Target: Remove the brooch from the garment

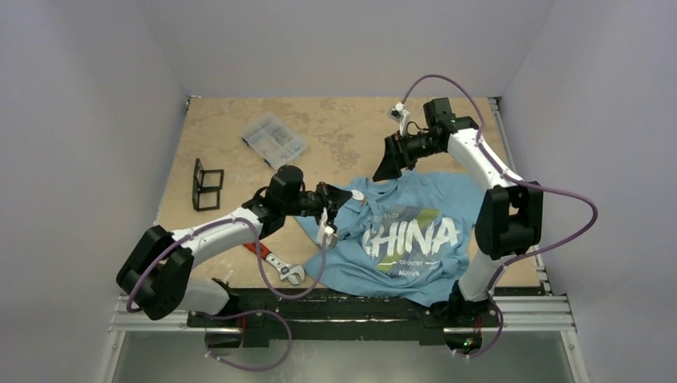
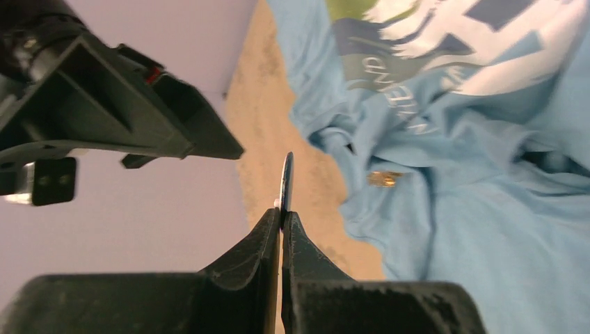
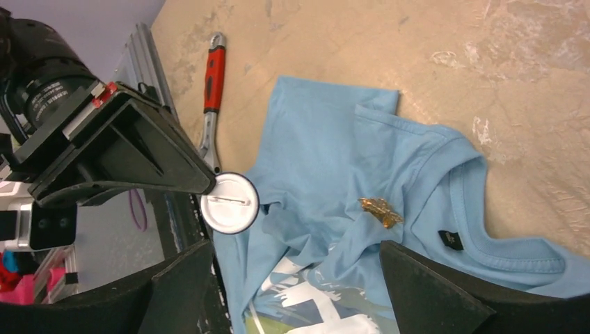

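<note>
The garment [image 1: 399, 239] is a light blue T-shirt with white "CHINA" lettering, lying crumpled on the table's near right. My left gripper [image 2: 282, 212] is shut on a round brooch [image 2: 286, 179], which I see edge-on. In the right wrist view the round brooch [image 3: 229, 202] shows a white back with a pin bar and hangs just off the shirt's [image 3: 313, 153] edge. In the top view it [image 1: 357, 195] sits at the left gripper's [image 1: 345, 195] tip. A small gold ornament [image 3: 380, 211] is on the cloth near the collar. My right gripper [image 3: 296, 261] is open and empty above the collar.
A red-handled wrench [image 1: 271, 259] lies left of the shirt near the front rail and also shows in the right wrist view [image 3: 213, 76]. A clear plastic parts box [image 1: 275, 140] and a black frame [image 1: 206, 185] stand at the far left.
</note>
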`<action>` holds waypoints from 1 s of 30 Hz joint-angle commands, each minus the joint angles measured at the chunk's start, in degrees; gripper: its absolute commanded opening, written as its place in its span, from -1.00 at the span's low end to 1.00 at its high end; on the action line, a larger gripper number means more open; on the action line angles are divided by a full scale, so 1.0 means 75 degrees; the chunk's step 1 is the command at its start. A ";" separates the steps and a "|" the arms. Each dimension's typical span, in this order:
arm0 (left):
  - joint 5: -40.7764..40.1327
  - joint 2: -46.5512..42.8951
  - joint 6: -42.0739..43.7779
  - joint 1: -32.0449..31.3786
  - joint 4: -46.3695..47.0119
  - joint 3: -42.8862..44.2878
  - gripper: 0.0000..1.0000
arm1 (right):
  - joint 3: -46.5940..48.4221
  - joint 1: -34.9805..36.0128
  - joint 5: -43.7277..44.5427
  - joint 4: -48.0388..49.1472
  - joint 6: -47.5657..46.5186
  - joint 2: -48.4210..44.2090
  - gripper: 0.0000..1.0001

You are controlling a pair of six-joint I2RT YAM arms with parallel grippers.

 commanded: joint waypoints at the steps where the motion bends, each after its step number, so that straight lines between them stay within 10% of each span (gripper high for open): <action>1: -0.0337 -0.0291 0.0198 -0.0123 0.2949 -0.0008 -1.00 | 0.0172 0.0045 -0.0567 -0.0572 0.0130 -0.0524 0.88; 30: -0.0578 0.0221 0.0966 -0.0297 0.5657 -0.0314 -1.00 | 0.0292 0.0056 -0.3182 0.0817 0.3221 -0.0881 0.19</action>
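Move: The brooch is already off the garment, held in the shut left fingertips, its middle about 2 cm to the right of that hand and 1 cm below. From the open right hand it lies some 5 cm back, 4 cm to the left and 2 cm lower. The gold ornament on the garment is about 2 cm back, 3 cm right and 13 cm below the left hand; the collar is some 2 cm ahead, 9 cm right, equally low. Upward with both hands: the left lifts the brooch about 13 cm, quickly then easing off, drifting slightly forward, its fingers tipping up to level while it rolls some 35 degrees, front side up. The right rises about 11 cm and draws back 5 cm and a little left towards the brooch, levelling its fingers by some 20 degrees and closing partway, still open. ##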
